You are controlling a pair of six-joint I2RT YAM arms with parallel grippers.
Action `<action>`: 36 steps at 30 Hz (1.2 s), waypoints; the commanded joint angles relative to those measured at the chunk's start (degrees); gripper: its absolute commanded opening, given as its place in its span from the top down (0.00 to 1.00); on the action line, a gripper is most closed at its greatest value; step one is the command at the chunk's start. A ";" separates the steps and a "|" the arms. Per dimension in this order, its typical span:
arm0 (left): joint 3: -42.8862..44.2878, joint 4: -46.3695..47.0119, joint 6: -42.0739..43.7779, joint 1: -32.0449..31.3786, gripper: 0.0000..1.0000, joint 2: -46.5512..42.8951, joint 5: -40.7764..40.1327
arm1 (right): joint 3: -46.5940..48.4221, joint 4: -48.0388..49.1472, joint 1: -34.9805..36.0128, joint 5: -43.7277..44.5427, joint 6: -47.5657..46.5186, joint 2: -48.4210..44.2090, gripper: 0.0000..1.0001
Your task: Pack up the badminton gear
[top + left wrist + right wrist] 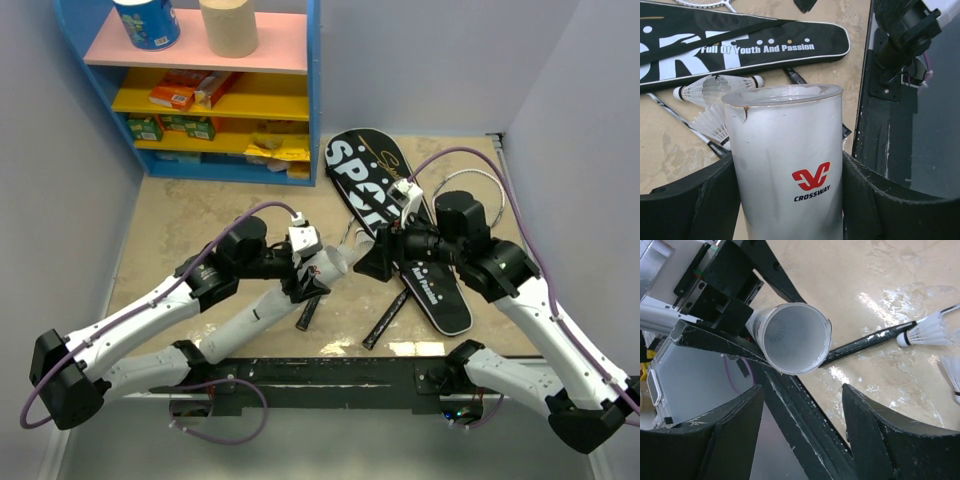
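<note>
My left gripper (315, 268) is shut on the white tube (785, 165), marked CROSSWAY, and holds it tilted above the table with its open mouth toward the right arm. In the right wrist view the tube (795, 337) shows its hollow inside just beyond my right gripper (802, 390), which is open with nothing between its fingers. The black SPORT bag (400, 220) lies flat behind both grippers. Two black racket handles (310, 312) (385, 320) lie on the table near the front. Three shuttlecocks (715, 90) (712, 125) rest beside the bag (740, 45).
A blue shelf unit (200, 90) with paper rolls and small boxes stands at the back left. The black arm mounting rail (320, 375) runs along the near edge. Walls close in on both sides. A racket handle (865, 342) and a shuttlecock (930, 332) lie below the right gripper.
</note>
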 commanded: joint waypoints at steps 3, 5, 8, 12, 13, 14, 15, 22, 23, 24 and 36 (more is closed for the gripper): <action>-1.51 3.99 -1.14 -0.40 0.93 -1.47 4.02 | -0.21 5.49 0.15 -9.00 0.70 -0.52 0.34; -1.87 5.04 -1.40 -0.41 0.93 -1.65 4.28 | -0.30 6.37 0.24 -9.45 1.23 -0.69 0.34; -2.31 5.93 -1.49 -0.49 0.93 -1.65 5.25 | -0.83 7.60 0.33 -10.93 2.02 -0.26 0.36; -3.36 6.89 -1.58 -0.58 0.93 -2.44 6.21 | -2.32 10.15 0.76 -13.31 3.43 0.80 0.39; -3.54 6.98 -1.58 -0.58 0.93 -2.88 6.30 | -2.58 10.41 0.76 -13.49 3.52 1.06 0.40; -3.71 7.16 -1.67 -0.49 0.93 -3.14 6.56 | -2.67 11.20 0.85 -13.84 3.78 1.24 0.40; -4.15 7.25 -1.75 -0.58 0.93 -3.23 6.74 | -3.11 11.73 1.03 -14.02 4.04 1.59 0.40; -4.68 7.60 -1.93 -0.49 0.93 -4.37 7.00 | -4.34 15.42 3.13 -13.76 5.89 3.96 0.45; -4.77 7.60 -1.76 -0.49 0.93 -4.46 7.00 | -4.43 15.51 3.49 -13.49 6.06 4.23 0.45; -4.86 7.60 -1.84 -0.58 0.93 -4.64 6.92 | -4.43 15.77 4.10 -13.40 6.33 4.40 0.46; -5.03 7.77 -1.84 -0.49 0.92 -5.52 6.74 | -5.66 19.20 8.23 -11.91 8.97 5.46 0.58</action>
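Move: Some 8 cm to the right hand's left, about 1 cm ahead and 4 cm lower, is the white tube's open mouth; from the left hand, which already grips the tube, that mouth lies about 7 cm right, 4 cm ahead and 3 cm up. On the table roughly 27 cm below the right hand, the shuttlecocks lie about 11 cm ahead and 4 cm left, and the nearer black racket handle about 4 cm back and 3 cm right. Reaching left and somewhat back by about 6 cm, the right hand closes in on the tube's mouth, turning some 15 degrees counter-clockwise while its fingers narrow partway and come to straddle the rim, one tip in the mouth, the other outside. The left hand keeps its grip and draws the tube back about 2.5 cm. ##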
